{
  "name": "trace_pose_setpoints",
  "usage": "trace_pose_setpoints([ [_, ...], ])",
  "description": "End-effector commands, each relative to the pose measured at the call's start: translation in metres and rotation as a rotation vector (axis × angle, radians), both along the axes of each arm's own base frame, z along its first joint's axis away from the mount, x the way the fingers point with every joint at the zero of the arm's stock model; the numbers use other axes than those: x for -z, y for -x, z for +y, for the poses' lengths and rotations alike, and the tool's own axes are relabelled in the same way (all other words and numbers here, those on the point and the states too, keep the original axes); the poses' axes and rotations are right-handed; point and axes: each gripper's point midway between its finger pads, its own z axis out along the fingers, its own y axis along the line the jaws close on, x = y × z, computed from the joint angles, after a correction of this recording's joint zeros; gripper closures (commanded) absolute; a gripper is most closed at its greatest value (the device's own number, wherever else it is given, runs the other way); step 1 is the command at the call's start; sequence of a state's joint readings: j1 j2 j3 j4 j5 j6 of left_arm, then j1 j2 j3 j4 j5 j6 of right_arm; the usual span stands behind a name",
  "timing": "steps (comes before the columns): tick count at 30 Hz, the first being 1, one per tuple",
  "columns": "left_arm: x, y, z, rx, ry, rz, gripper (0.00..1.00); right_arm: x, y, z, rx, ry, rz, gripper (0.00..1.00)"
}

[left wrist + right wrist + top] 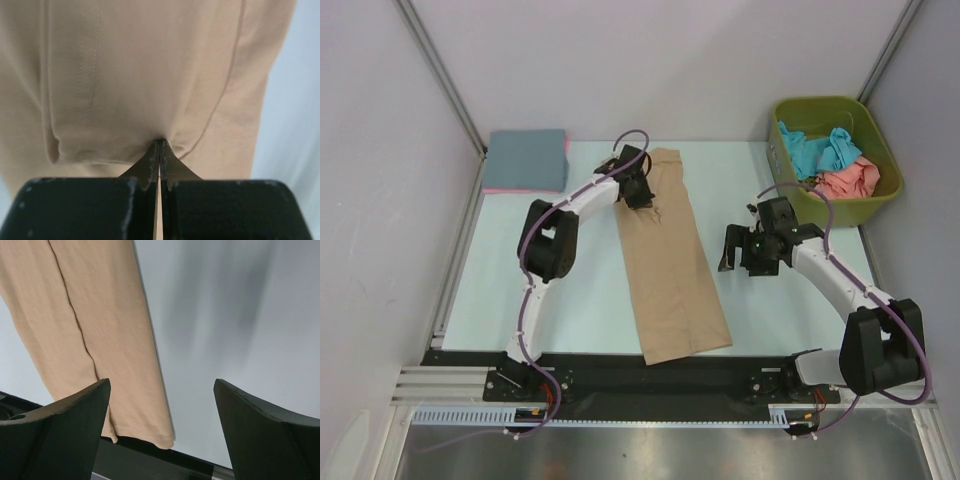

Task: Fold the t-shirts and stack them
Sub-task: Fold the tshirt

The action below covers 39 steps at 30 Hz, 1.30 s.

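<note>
The tan t-shirt (670,265) lies on the table as a long narrow strip, folded lengthwise, from the far middle to the near edge. My left gripper (645,197) is over its far part and is shut on a pinch of the tan cloth (150,75), which puckers at the fingertips (161,145). My right gripper (738,258) is open and empty, above bare table right of the shirt; the shirt's near end (90,330) shows in its view. A folded slate blue t-shirt (527,158) lies on a pink one (520,189) at the far left.
An olive-green bin (872,200) at the far right holds crumpled teal (820,150) and salmon (847,182) shirts. The shirt's near end overhangs the black rail (620,370) at the table's front edge. Grey walls enclose the table.
</note>
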<state>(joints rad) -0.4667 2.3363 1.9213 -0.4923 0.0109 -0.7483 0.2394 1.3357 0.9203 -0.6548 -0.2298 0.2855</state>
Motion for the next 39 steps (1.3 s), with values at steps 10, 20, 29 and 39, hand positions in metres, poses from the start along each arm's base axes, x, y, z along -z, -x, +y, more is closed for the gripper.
trace_pose_setpoints([
  [10, -0.082, 0.005, -0.002, 0.098, -0.002, -0.104, 0.57, -0.004, 0.025, 0.009, 0.019, -0.086, 0.069, 0.13],
  [20, -0.132, 0.181, 0.029, 0.26, -0.093, -0.094, 0.49, 0.016, 0.095, 0.012, 0.075, -0.162, 0.299, 0.41],
  [29, -0.055, 0.366, 0.029, 0.407, -0.028, 0.18, 0.54, 0.034, 0.152, 0.021, 0.075, -0.171, 0.428, 0.5],
  [39, -0.012, 0.426, 0.032, 0.304, 0.136, 0.401, 0.5, 0.047, 0.152, 0.024, 0.083, -0.155, 0.441, 0.47],
])
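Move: The left hand, closed, is just above the t-shirt's folded-in flap, whose middle is about 4 cm ahead and 3 below. It is bound for the shirt's near left corner, roughly 44 cm straight back; the near right corner lies some 40 back and 24 to its right. From the open right hand, that right corner is about 18 cm back, 2 left and 8 below, the left corner 22 back and 25 left. Down first by some 2 cm at the folded-in flap, the left hand then opens halfway, arcs up and over the shirt and back about 42 cm to its near left corner, turning clockwise and ending with its fingers tipped steeper. The right hand draws back about 16 cm and sinks to the near right corner, its fingers tipping steeper and closing to half open. ##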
